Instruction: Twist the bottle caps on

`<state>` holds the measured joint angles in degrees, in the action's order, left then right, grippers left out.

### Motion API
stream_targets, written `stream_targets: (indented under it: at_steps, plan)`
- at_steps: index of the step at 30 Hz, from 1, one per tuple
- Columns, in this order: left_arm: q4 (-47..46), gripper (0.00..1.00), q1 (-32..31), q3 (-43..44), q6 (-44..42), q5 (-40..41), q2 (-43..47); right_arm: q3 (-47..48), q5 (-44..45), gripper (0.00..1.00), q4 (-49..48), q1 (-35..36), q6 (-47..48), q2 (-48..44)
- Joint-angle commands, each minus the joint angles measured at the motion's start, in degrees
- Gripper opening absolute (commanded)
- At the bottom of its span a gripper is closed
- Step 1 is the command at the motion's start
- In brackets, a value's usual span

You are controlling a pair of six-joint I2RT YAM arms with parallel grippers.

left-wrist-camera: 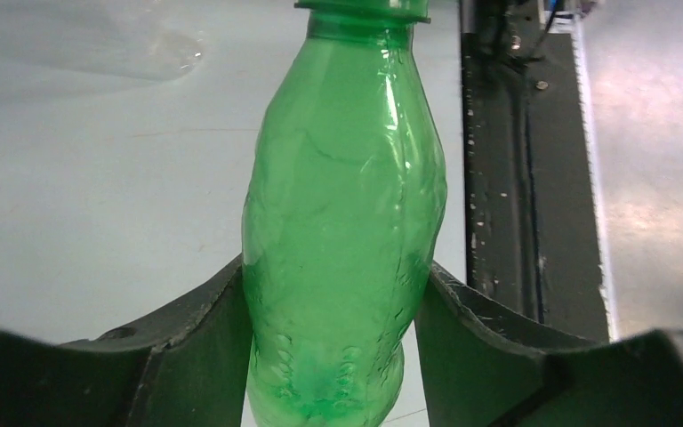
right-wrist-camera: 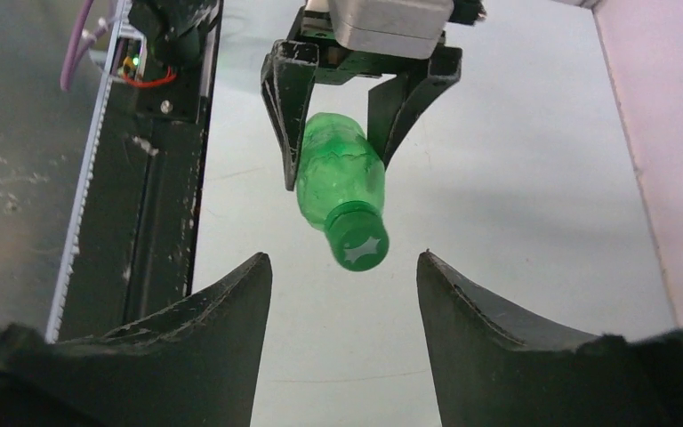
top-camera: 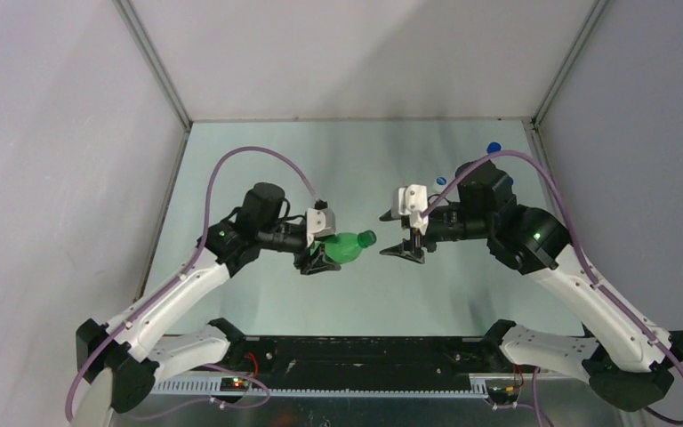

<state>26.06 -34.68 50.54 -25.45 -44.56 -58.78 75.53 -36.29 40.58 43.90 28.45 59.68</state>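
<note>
My left gripper (top-camera: 320, 253) is shut on the lower body of a translucent green bottle (top-camera: 347, 246), held level above the table with its neck pointing right. In the left wrist view both fingers press the bottle (left-wrist-camera: 342, 222) at its sides. A dark green cap (right-wrist-camera: 358, 245) with a pale star mark sits on the neck. My right gripper (top-camera: 386, 235) faces that cap (top-camera: 367, 237) from the right, open, its fingertips a short way off and touching nothing. In the right wrist view the right gripper (right-wrist-camera: 342, 258) frames the cap, with the left gripper (right-wrist-camera: 333, 169) behind it.
A bright blue cap (top-camera: 494, 148) lies at the far right of the table near the back wall. The black mounting rail (top-camera: 365, 351) runs along the near edge. Enclosure walls stand on the left, right and back.
</note>
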Motion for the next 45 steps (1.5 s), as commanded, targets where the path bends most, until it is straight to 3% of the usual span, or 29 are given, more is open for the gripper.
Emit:
stream_targets:
  at_steps: [1,7,35,45]
  plan:
    - [6.38,0.00,0.31,3.36,-5.87,-8.19,-0.73,0.41,-1.64,0.61,2.79,1.47,11.85,1.47]
    - [8.28,0.00,0.31,4.48,-7.10,-8.84,-1.17,0.42,-1.34,0.54,4.59,2.20,15.07,3.10]
    - [5.14,0.00,0.29,4.12,-4.50,-8.92,-0.78,0.41,-2.05,0.45,4.61,5.22,15.28,5.60]
    - [3.30,0.00,0.31,3.62,-3.06,-9.16,0.08,0.46,-1.31,0.35,3.79,5.43,14.70,6.49]
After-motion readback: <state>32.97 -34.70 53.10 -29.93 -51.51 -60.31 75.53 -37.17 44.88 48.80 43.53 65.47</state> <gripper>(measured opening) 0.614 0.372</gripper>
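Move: The green cap sits about 4 cm to the left of my open right hand, some 4 cm lower and a touch ahead. The green bottle's body lies behind it, roughly 10 cm left of that hand and 8 cm below. The nearest blue-capped bottle stands about 16 cm right, 22 cm farther out and 23 cm lower. My left hand already grips the green bottle; from it, the cap is some 9 cm right, 6 cm above and about level fore and aft. I sink my right hand about 4 cm onto the green cap, easing it some 2 cm left towards the bottle and a little back, while the wrist turns roughly 15 degrees, mostly counter-clockwise. Its fingers narrow from wide open until the tips come up against both sides of the cap. My left hand keeps its grip, draws the bottle back about 2.5 cm with a slight clockwise turn early on, then holds it there. ##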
